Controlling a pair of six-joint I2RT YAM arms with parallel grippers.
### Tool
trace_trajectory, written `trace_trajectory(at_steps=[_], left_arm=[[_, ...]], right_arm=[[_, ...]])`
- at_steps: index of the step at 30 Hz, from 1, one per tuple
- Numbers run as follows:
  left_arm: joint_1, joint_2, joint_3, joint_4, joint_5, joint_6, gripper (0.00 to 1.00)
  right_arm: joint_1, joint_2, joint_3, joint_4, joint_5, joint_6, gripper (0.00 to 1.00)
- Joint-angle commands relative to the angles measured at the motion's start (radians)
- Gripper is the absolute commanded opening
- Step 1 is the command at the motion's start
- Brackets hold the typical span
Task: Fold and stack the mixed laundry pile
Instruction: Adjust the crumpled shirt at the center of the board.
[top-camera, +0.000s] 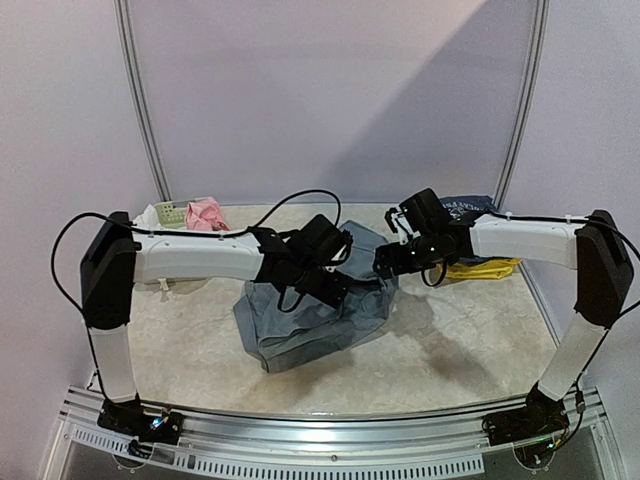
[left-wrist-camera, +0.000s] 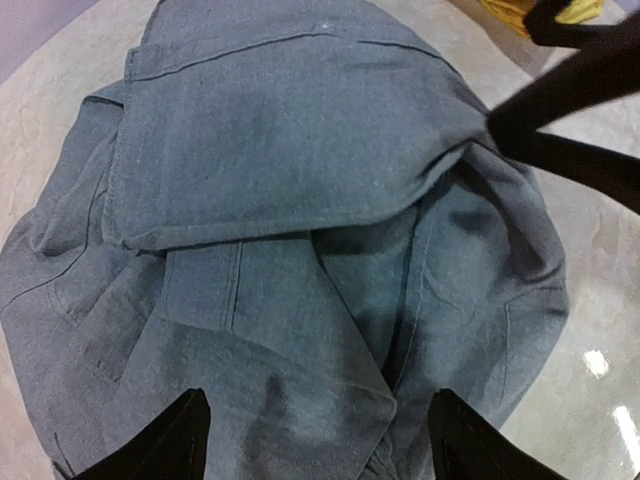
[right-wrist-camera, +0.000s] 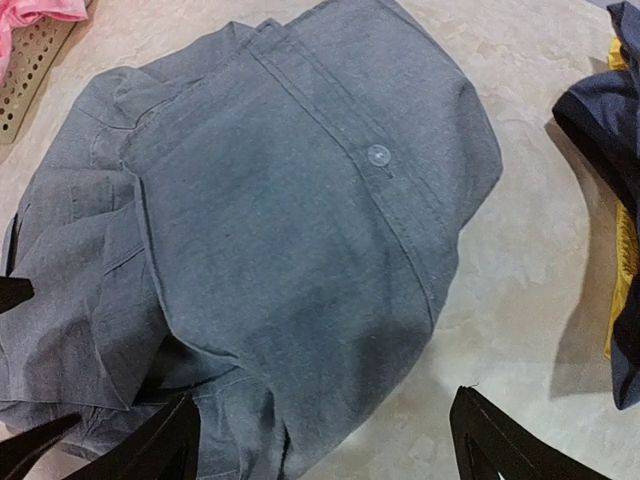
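Note:
The grey shirt lies folded in a loose bundle on the middle of the table, filling the left wrist view (left-wrist-camera: 300, 200) and most of the right wrist view (right-wrist-camera: 300, 230), where a clear button shows on the placket. My left gripper (top-camera: 335, 285) hovers over the bundle's top, open (left-wrist-camera: 320, 440), its fingers wide apart above the cloth. Over the bundle's right edge my right gripper (top-camera: 385, 262) is open as well (right-wrist-camera: 325, 440), holding nothing. A pink piece (top-camera: 205, 212) lies at the back left. A navy printed tee (top-camera: 465, 207) rests at the back right.
A pale-green lattice basket (top-camera: 165, 213) stands at the back left with the pink piece in it, its rim (right-wrist-camera: 30, 70) showing in the right wrist view. Yellow cloth (top-camera: 485, 268) lies under the navy garment (right-wrist-camera: 610, 110). Straight metal posts rise at the back corners of the table.

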Motion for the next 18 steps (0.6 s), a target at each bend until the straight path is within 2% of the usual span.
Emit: trace_trajectory(at_steps=[1, 6, 9, 10, 13, 15, 18], left_arm=[[0.048, 0.079, 0.061, -0.023, 0.071, -0.029, 0.75], [0.075, 0.149, 0.102, -0.040, 0.071, -0.035, 0.71], [0.088, 0.181, 0.112, -0.034, 0.088, -0.037, 0.64], [0.090, 0.190, 0.113, -0.027, 0.093, -0.035, 0.58], [0.098, 0.205, 0.108, 0.005, 0.118, -0.020, 0.19], [0.098, 0.187, 0.088, 0.020, 0.115, -0.018, 0.00], [0.097, 0.114, 0.019, 0.049, 0.112, -0.018, 0.00]], right_arm=[[-0.020, -0.067, -0.036, 0.017, 0.035, 0.018, 0.88], [-0.022, -0.085, -0.055, 0.014, 0.044, 0.015, 0.88], [-0.024, -0.095, -0.067, 0.013, 0.050, 0.015, 0.89], [-0.024, -0.098, -0.070, 0.014, 0.051, 0.017, 0.89], [-0.024, -0.110, -0.080, 0.018, 0.051, 0.020, 0.90], [-0.026, -0.118, -0.086, 0.019, 0.050, 0.021, 0.90], [-0.024, -0.131, -0.091, 0.028, 0.037, 0.019, 0.91]])
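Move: The middle of the crumpled shirt lies below the open left fingers, about 8 cm down, 3 cm ahead and 2 cm to the left. The shirt's far flap is some 14 cm ahead and 6 cm right; the folded stack is roughly 16 cm ahead and 33 cm right, the basket about 18 cm ahead and 36 cm left. From the right hand, the shirt's middle is around 12 cm left, 3 cm back and 9 cm below. The left hand sinks about 7 cm onto the middle of the crumpled shirt, easing some 3 cm forward on the way and tipping its fingers a little steeper, then shuts them late in the descent and pinches a bit of cloth just on the near side of the upper layer's hem. Meanwhile the right hand, fingers still wide open, draws about 2 cm to the right, away from the shirt's middle, and rises slightly. ##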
